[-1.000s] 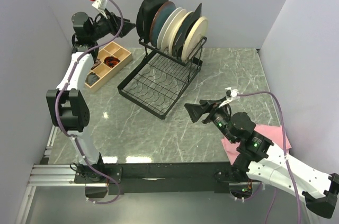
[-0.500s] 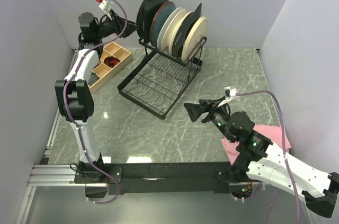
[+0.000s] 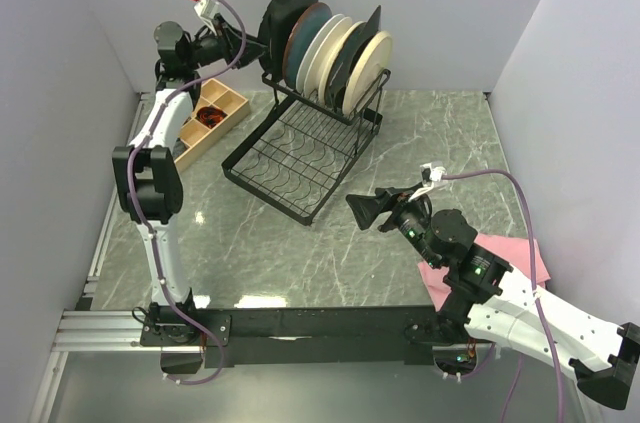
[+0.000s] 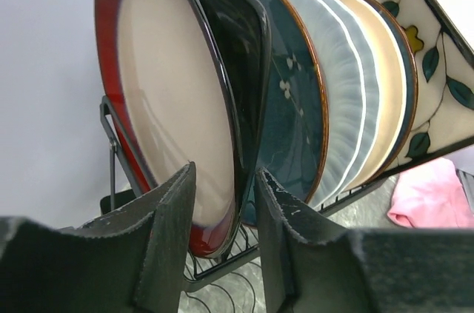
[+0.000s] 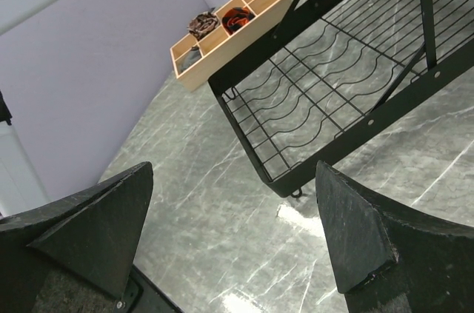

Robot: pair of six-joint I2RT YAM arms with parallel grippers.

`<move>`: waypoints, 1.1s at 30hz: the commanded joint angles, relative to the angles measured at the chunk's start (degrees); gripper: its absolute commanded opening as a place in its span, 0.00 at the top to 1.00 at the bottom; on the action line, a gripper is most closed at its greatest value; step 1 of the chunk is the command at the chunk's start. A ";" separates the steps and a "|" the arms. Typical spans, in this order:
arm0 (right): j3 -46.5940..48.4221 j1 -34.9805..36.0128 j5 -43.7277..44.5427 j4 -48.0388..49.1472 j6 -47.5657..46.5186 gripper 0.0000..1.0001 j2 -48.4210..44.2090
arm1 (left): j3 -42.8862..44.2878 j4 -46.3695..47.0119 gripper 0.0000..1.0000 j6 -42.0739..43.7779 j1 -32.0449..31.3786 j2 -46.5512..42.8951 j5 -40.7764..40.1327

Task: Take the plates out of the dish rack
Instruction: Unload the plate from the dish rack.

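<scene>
Several plates stand on edge in the upper frame of the black dish rack. My left gripper is at the left end of the row. In the left wrist view its jaws stand part-way open. The lower rim of the red-rimmed cream plate and the edge of the black plate show in the gap between them. I cannot tell if either finger touches a plate. A teal plate and paler ones follow. My right gripper hangs wide open and empty over the table, near the rack's front corner.
A wooden compartment tray lies left of the rack, under the left arm. A pink cloth lies at the right front beneath the right arm. Walls close in the table on the left, back and right.
My left gripper has moved right, up to the first plates of the row, and its jaws have narrowed. The right arm has barely moved.
</scene>
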 commanded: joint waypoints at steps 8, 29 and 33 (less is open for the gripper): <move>2.03 0.11 1.56 1.56 -1.24 0.05 -0.51 | 5.57 7.33 0.58 -5.05 -0.72 3.30 3.88; 2.29 0.11 1.56 1.21 -1.15 0.05 -0.15 | 7.41 6.80 0.99 -4.79 -1.25 3.47 3.61; 2.29 0.12 1.65 1.21 -1.15 0.04 -0.24 | 7.42 12.13 0.99 -8.82 -1.25 3.91 3.96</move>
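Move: The red-rimmed cream plate at the rack's left end already has its near edge between the left hand's open fingers; its middle is about 5 cm ahead, 4 cm right and 3 cm up. A black square plate stands right behind it, some 5 cm ahead and 6 cm right, and the blue plate 4 cm ahead and 9 cm right. From the right hand the cream plate is roughly 34 cm ahead, 18 cm left and 10 cm higher. Easing about 1 cm to the right, farther onto the plate edges, the left hand turns some 5 degrees clockwise, then stops and closes its fingers from roughly half open. They pinch the dark edge of the cream plate, together with the edge of the black square plate just behind, one finger on either side, and keep squeezing without lifting. ##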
